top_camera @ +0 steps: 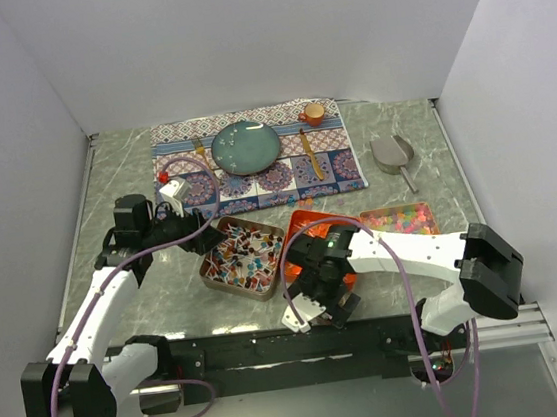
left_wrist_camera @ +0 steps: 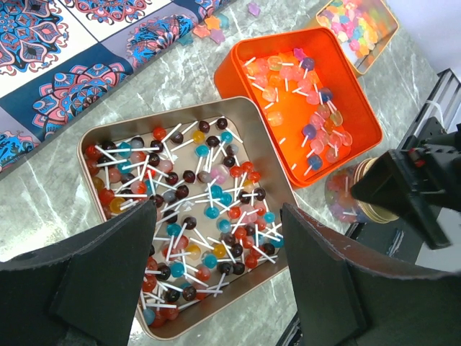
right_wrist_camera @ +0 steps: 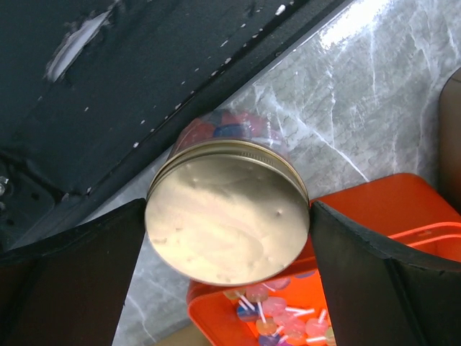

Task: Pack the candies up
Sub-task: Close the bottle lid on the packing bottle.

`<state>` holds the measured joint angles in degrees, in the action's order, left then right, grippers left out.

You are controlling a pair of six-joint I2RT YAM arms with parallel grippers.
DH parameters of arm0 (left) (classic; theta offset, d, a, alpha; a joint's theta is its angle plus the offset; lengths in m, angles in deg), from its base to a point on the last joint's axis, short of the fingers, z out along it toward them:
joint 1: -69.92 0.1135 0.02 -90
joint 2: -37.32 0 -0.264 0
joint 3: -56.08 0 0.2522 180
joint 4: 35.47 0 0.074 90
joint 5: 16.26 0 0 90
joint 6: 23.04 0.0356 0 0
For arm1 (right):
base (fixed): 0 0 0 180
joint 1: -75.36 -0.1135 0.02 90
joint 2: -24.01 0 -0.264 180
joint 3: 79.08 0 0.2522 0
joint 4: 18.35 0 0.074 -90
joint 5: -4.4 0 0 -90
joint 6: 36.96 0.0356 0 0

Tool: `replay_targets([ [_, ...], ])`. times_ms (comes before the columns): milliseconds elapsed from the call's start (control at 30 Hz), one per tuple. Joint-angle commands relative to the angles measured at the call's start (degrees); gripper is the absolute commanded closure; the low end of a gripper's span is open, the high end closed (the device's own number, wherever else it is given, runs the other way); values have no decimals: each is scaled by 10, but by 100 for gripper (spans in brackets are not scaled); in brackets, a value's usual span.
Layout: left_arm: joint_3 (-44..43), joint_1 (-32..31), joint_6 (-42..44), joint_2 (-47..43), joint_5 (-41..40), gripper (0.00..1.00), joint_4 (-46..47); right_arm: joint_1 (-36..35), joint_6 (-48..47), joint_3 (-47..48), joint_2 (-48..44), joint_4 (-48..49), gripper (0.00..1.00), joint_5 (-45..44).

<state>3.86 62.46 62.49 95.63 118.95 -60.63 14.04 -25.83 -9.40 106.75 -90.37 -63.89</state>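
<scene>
Round candies on white sticks [left_wrist_camera: 187, 216] fill a metal tray [left_wrist_camera: 90, 140] in several colours; my left gripper [left_wrist_camera: 216, 216] hangs open at its back-left corner, holding nothing. Pastel flat candies [left_wrist_camera: 310, 108] lie in the orange tray [left_wrist_camera: 238, 79], and small pastel ones [left_wrist_camera: 360, 21] in a third tray. A clear jar with a gold lid [right_wrist_camera: 229, 209], candies inside, stands at the orange tray's [right_wrist_camera: 374, 209] near corner. My right gripper [right_wrist_camera: 227, 210] is open around that lid, one finger on each side and very close to it. From above, the right gripper [top_camera: 322, 284] hides the jar.
A patterned placemat [top_camera: 339, 166] at the back carries a teal plate [top_camera: 246, 146], cutlery and a small orange cup [top_camera: 315, 114]. A silver scoop [top_camera: 391, 153] lies to its right. A few loose candies [left_wrist_camera: 209, 29] sit by the mat's edge. A black rail [top_camera: 254, 347] runs along the near edge.
</scene>
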Motion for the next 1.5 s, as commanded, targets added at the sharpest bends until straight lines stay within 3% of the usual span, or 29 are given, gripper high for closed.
replay_targets([
  [0,-2,3,-19,-10,15,24,29,-4,51,-35,1,52,0,10],
  [333,1,3,-10,-31,30,23,37,3,151,-115,-91,147,0,31],
  [433,38,3,-66,-92,37,22,108,9,216,-117,-104,194,0,34],
  [600,157,0,-169,-240,-21,19,226,45,323,-84,-73,233,0,49],
  [733,203,-3,-152,-316,-6,19,226,74,368,-71,-58,254,0,51],
  [867,240,-46,-129,-328,48,21,260,75,348,-94,-65,264,0,39],
  [933,239,-87,-99,-306,50,25,264,74,339,-96,-67,259,0,38],
  [967,233,-130,-51,-297,51,29,264,75,339,-103,-70,261,0,37],
  [1033,232,-155,-13,-274,77,42,275,75,336,-112,-77,268,0,27],
  [1067,238,-158,24,-266,91,61,285,74,338,-121,-79,276,0,22],
  [1133,256,-158,39,-249,123,83,328,75,347,-130,-83,291,0,10],
  [1167,266,-159,62,-246,133,99,348,74,363,-138,-85,310,0,4],
  [1300,361,-185,-3,-260,91,99,547,74,403,-157,-100,347,0,-12],
  [1367,426,-243,25,-262,35,99,636,74,423,-172,-110,371,0,-23],
  [1467,444,-318,71,-210,-12,99,706,74,453,-187,-128,391,0,-31],
])
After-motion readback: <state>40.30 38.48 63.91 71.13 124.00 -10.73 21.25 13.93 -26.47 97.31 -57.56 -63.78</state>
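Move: The gold bottle lid, on the packing bottle, sits between the right hand's open fingers, some 2 cm below its hand point; from the left hand it lies roughly 19 cm back, 22 cm to the right and 12 cm down. From the right hand the orange box is about 13 cm straight ahead, the lollipop box 12 cm ahead and 18 cm left. From the left hand the lollipop box is 7 cm back, 4 cm right. The gold bottle lid stays straddled by the right hand's wide-open fingers as that hand sinks about 2 cm and turns some 40 degrees clockwise, drawing back slightly, then edging forward and a little left. The left hand rises, then sinks as it swings about 13 cm back and 7 cm right towards the bottle, tipping down, turning clockwise and shutting its empty fingers. ##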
